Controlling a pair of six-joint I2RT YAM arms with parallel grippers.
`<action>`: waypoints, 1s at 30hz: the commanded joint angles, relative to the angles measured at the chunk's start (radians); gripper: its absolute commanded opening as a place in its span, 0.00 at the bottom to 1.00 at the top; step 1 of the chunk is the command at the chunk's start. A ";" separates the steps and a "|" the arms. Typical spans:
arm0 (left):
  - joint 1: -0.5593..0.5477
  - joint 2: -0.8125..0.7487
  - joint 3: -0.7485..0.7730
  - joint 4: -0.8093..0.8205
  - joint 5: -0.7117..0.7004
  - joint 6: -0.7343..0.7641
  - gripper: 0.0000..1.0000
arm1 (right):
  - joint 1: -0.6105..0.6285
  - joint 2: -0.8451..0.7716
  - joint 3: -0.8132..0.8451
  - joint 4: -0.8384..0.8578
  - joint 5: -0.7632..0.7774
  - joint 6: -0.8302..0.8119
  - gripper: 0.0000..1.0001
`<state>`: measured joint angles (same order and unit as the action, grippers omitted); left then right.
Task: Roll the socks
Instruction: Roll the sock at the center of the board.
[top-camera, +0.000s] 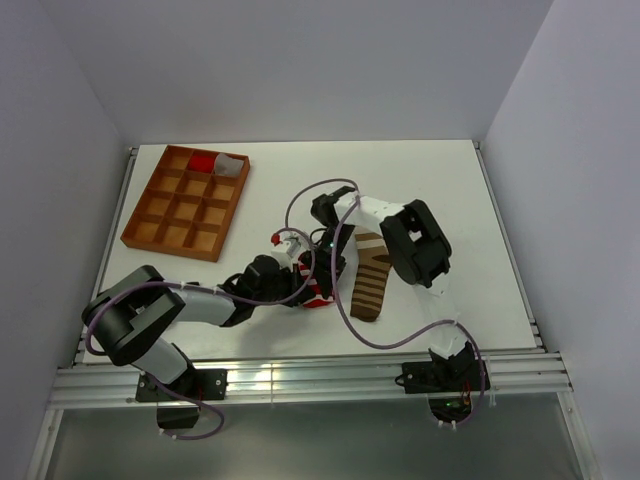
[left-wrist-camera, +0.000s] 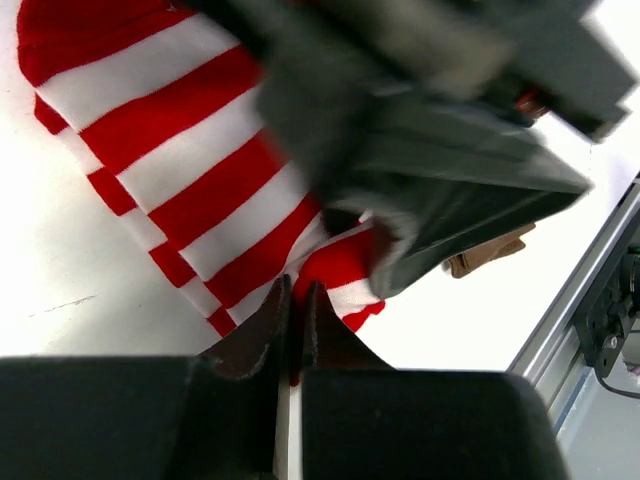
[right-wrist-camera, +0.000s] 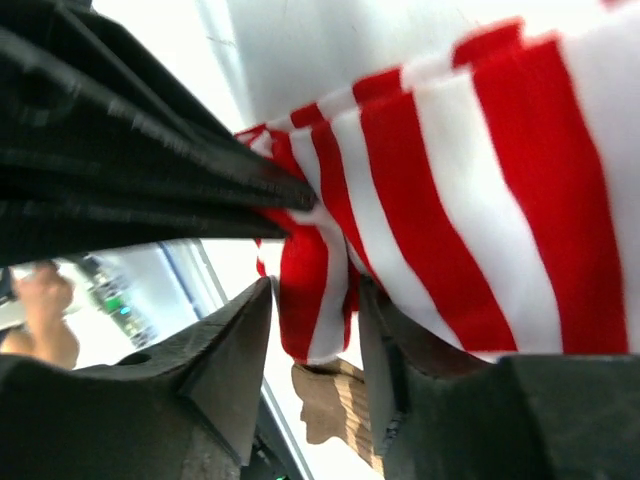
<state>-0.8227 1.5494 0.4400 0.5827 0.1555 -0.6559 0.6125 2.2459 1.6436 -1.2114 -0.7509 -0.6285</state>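
The red-and-white sock (left-wrist-camera: 180, 150) lies on the white table, mostly hidden under both grippers in the top view, where only a patch of red and white stripes shows. My left gripper (left-wrist-camera: 297, 290) is shut, pinching a red fold at the sock's edge. The right gripper (right-wrist-camera: 315, 290) is letting go, with its jaws open and the end of the red-and-white sock (right-wrist-camera: 480, 180) hanging between them. The dark-brown-and-tan sock (top-camera: 370, 280) lies flat just right of both grippers, untouched. Its tip (right-wrist-camera: 335, 400) shows in the right wrist view.
An orange-brown tray (top-camera: 150, 205) with several compartments sits at the back left; two neighbouring cells at the back hold a red bundle and a greyish-white one (top-camera: 208, 161). A purple cable (top-camera: 345, 320) loops over the table. The table's metal rail (top-camera: 300, 378) runs along the near edge.
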 joint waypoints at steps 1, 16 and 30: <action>-0.009 0.032 0.005 -0.119 -0.036 -0.017 0.00 | -0.037 -0.120 -0.059 0.128 0.070 -0.002 0.50; 0.045 0.048 0.049 -0.211 0.076 -0.146 0.00 | -0.177 -0.529 -0.450 0.519 0.150 0.038 0.52; 0.131 0.135 0.123 -0.376 0.311 -0.252 0.00 | -0.080 -0.792 -0.694 0.697 0.156 -0.134 0.49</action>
<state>-0.6994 1.6363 0.5629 0.3653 0.4000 -0.8917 0.4797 1.5444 0.9966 -0.6083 -0.5915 -0.6704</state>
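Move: The red striped sock lies under both hands. Its middle is about 4 cm ahead, 2 cm left and 2 cm below the right hand, whose open fingers straddle its folded near end. From the left hand, already pinching that end, the middle is some 4 cm ahead, 2 cm right and 1 cm below. The brown sock's middle is roughly 7 cm ahead and 11 cm right of the right hand, 2 cm below. The open right hand backs off the sock rightward, up and forward, about 6 cm right; left keeps its pinch. ##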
